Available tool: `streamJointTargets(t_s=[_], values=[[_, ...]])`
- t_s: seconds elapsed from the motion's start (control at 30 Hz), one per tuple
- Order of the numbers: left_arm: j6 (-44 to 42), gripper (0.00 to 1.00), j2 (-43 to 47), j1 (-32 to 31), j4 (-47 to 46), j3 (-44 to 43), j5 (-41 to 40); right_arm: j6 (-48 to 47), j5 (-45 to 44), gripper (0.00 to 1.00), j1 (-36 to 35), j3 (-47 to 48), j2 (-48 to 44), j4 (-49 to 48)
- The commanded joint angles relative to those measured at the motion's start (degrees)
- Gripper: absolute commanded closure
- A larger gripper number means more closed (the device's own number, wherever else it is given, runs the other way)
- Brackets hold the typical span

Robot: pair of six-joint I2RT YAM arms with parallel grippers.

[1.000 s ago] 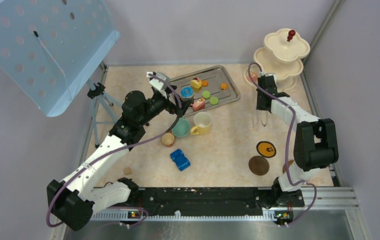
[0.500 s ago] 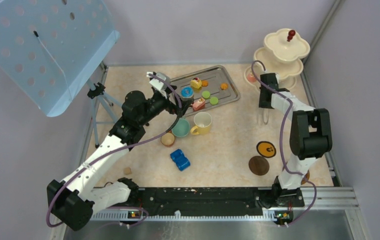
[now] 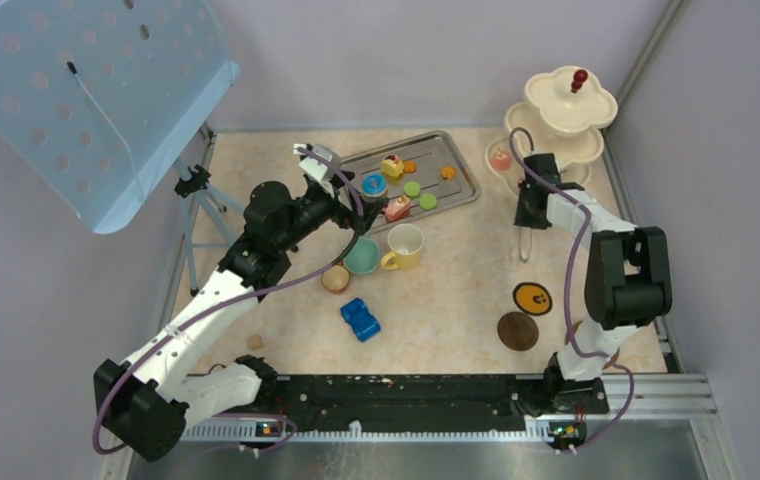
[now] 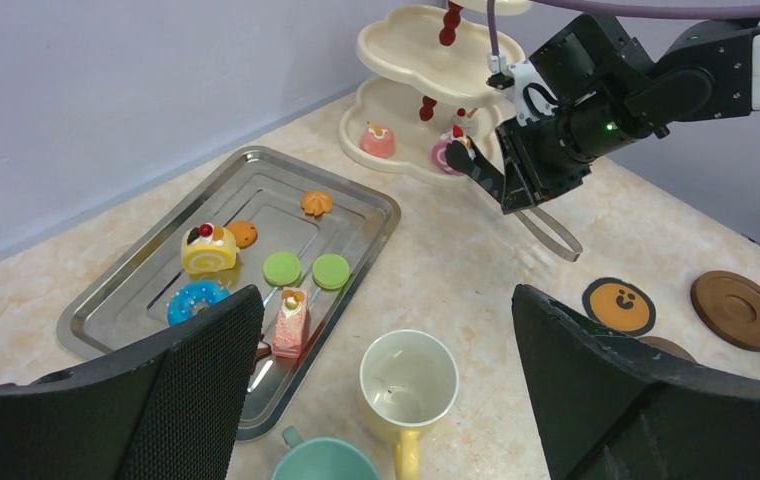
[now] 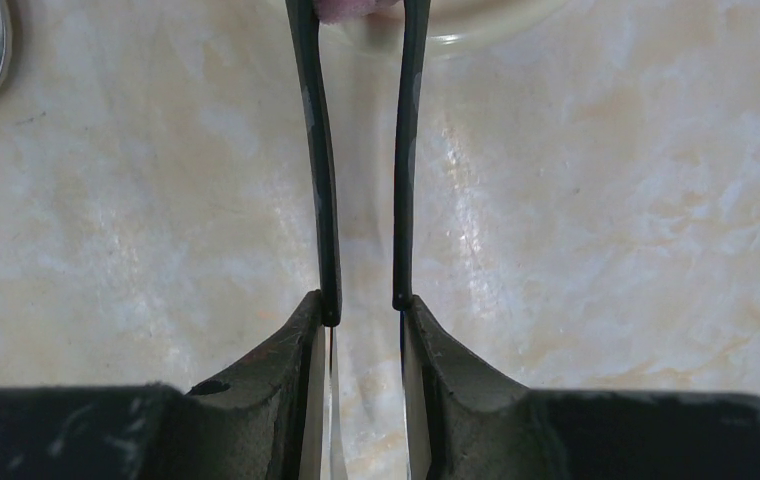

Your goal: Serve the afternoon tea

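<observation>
My right gripper (image 5: 366, 300) is shut on black tongs (image 5: 324, 180), beside the cream three-tier stand (image 3: 566, 100). The tong tips flank a pink cake (image 5: 356, 8) at the bottom tier's edge (image 5: 476, 30). A second pink cake (image 4: 377, 140) sits on that tier. My left gripper (image 4: 384, 300) hangs open and empty over the yellow mug (image 4: 408, 380) and teal cup (image 4: 324, 460). The small brown cup (image 3: 335, 278) stands nearer. A metal tray (image 4: 376, 215) holds a yellow roll (image 4: 208, 248), blue donut (image 4: 196, 298), green macarons (image 4: 281, 268), pink slice (image 4: 291, 322) and orange biscuits (image 4: 315, 202).
An orange-faced coaster (image 3: 532, 298) and a brown coaster (image 3: 517, 331) lie near the right arm's base. A blue toy car (image 3: 360, 319) sits at centre front. A blue perforated panel (image 3: 86, 90) on a tripod (image 3: 201, 200) overhangs the left. Walls enclose the table.
The right arm's elbow has swung and its wrist has shifted slightly beside the stand, tongs still held. The left arm has not moved.
</observation>
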State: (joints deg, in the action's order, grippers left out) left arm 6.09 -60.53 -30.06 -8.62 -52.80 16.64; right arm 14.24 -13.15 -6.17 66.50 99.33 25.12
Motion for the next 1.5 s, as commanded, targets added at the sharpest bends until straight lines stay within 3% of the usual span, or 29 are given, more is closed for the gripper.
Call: streamJointTargets(t_s=[0.0, 0.67, 0.87, 1.17, 1.47], values=[[0.60, 0.01, 0.25, -0.15, -2.86, 0.53, 0.51, 2.00, 5.04, 0.84, 0.20, -3.12, -5.74, 3.72], [0.17, 0.01, -0.46, -0.16, -2.63, 0.49, -0.17, -1.35, -0.01, 0.76, -0.38, 8.66, 4.24, -2.56], [0.18, 0.01, -0.42, -0.15, -2.54, 0.42, -0.42, -1.26, -0.03, 0.63, -0.82, 8.94, 5.97, -2.36], [0.23, 0.01, -0.46, -0.12, -2.53, 0.41, -0.23, -2.24, -3.09, 0.47, -3.30, 7.66, 3.26, -0.83], [0.33, 0.01, -0.29, -0.10, -2.63, 0.45, -0.03, -1.78, -5.06, 0.46, -5.54, 3.09, -4.91, 2.44]])
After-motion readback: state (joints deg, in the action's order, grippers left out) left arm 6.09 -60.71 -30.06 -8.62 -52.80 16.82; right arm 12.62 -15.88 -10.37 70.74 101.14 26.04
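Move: The lower tier of the cake stand, where the cake gripped in the right hand's tongs is bound, has its middle about 14 cm ahead of that hand, 3 cm to its right and 5 cm below. The ring cake sits in the tong tips some 9 cm ahead, 1 cm left, slightly lower. The pink dome cake lies on the tier, 14 cm ahead and 6 cm left. From the idle left hand the tier is roughly 13 cm ahead, 41 cm right, 30 cm down. The ring cake, still pinched in the tongs, is first drawn back about 2 cm with the right hand, then carried some 5 cm forward over the lower tier, with a slight rise before sinking about a centimetre. There the fingers open roughly halfway, spreading the tongs to let go of the cake, and the hand starts away to the left, back and up. ##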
